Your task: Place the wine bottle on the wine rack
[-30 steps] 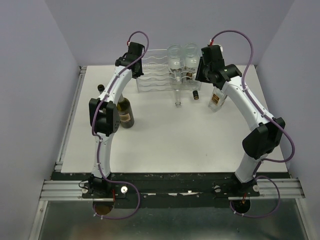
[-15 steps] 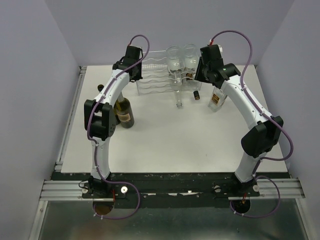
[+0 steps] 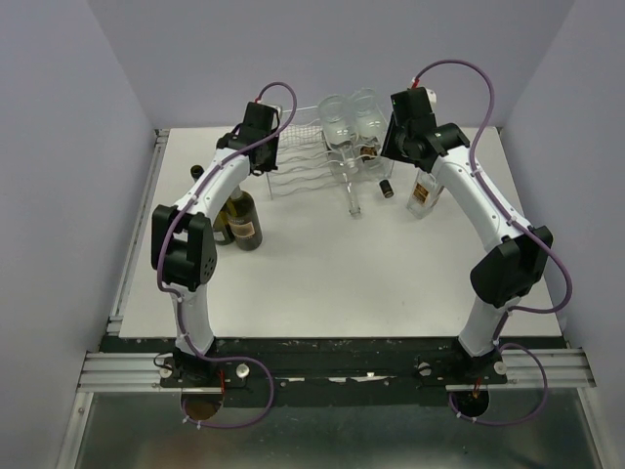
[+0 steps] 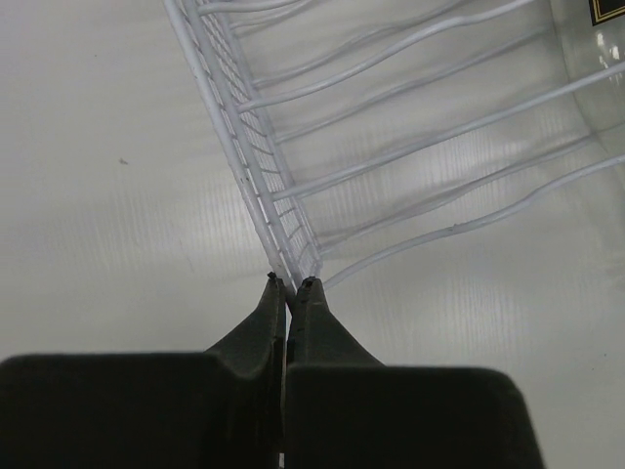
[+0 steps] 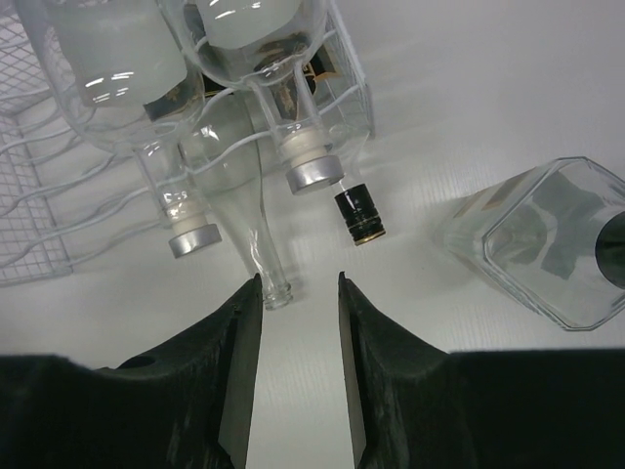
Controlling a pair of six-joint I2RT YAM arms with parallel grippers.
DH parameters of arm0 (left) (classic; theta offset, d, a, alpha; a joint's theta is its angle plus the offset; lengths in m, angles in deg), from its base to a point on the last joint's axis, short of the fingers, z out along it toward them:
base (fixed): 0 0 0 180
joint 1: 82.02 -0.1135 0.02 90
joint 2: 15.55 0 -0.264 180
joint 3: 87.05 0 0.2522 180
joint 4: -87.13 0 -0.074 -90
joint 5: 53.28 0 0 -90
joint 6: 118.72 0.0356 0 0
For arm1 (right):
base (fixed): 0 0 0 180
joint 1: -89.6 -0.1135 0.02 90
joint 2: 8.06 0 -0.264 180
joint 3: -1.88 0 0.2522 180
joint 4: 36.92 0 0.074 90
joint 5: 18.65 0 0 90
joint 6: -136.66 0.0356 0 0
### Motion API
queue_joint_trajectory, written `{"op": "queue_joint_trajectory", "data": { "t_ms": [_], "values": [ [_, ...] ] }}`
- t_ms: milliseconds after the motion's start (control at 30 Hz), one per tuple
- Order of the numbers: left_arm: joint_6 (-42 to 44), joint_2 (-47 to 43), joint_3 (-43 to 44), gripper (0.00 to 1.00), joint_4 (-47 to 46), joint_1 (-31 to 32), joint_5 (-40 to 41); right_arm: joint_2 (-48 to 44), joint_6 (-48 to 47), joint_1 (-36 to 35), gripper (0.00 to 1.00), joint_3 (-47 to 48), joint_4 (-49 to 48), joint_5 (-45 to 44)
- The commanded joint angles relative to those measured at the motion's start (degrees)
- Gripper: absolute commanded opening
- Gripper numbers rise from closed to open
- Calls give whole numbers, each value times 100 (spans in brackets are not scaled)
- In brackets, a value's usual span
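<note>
The white wire-mesh wine rack (image 3: 303,161) stands at the back of the table, skewed, with several bottles in its right half. My left gripper (image 3: 266,164) is shut on the rack's left wire edge; in the left wrist view its tips (image 4: 290,283) pinch the mesh corner of the rack (image 4: 391,127). A dark wine bottle (image 3: 246,223) stands upright at the left, partly behind my left arm. My right gripper (image 3: 391,149) is open and empty (image 5: 300,278), hovering over the bottle necks that stick out of the rack.
Two clear silver-capped bottles (image 5: 312,174) (image 5: 193,239), a long clear neck (image 5: 262,256) and a dark-capped neck (image 5: 358,215) point out of the rack. A square clear bottle (image 3: 422,195) stands at the right (image 5: 537,244). A second dark bottle (image 3: 223,223) stands at the left.
The left arm's elbow has swung left and its gripper has shifted with the rack's left end. The rack and its bottles have skewed. The right arm has barely moved.
</note>
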Motion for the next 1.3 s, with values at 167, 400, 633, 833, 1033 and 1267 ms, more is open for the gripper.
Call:
{"op": "queue_joint_trajectory", "data": {
  "t_ms": [167, 400, 633, 833, 1033, 1267],
  "values": [
    [733, -1072, -730, 0, 292, 100, 20, 50, 145, 15, 45, 100, 76, -62],
    [733, -1371, -995, 0, 204, 135, -182, -126, 5, 24, 55, -119, -117, 368],
    [461, -1283, -423, 37, 521, 144, -349, -477, -460, -38, 65, -313, -530, 1149],
    [311, -1441, -2, 66, 582, 144, -341, -811, -698, -108, 69, -515, -960, 2072],
    [197, -1836, 210, 75, 547, 144, -86, -1145, -944, -353, 73, -866, -1619, 2864],
    [-101, -3100, -88, 82, -58, 127, 906, -1234, -1612, -1082, 77, -1210, -2568, 3584]
  ]
}}
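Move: My left hand has its fingers shut on the front-left edge of the wire rack, whose middle lies about 16 cm to the right and 6 cm ahead. The nearer green wine bottle stands some 14 cm back and 8 cm left, the second one beside it, 14 cm left and 13 cm back. From my right hand, the nearer wine bottle is about 38 cm left, 11 cm back and a bit lower; the left clear bottle on the rack is 11 cm left, 3 cm ahead and lower. Keeping my left fingers on the rack's front-left edge, I drag it back about 5 cm, then open wide, let go and rise some 17 cm while those fingers tip upward. My right hand waits, opens wider, then sweeps left about 12 cm, rising and drawing back, turning some 35 degrees counter-clockwise towards the wine bottles. ##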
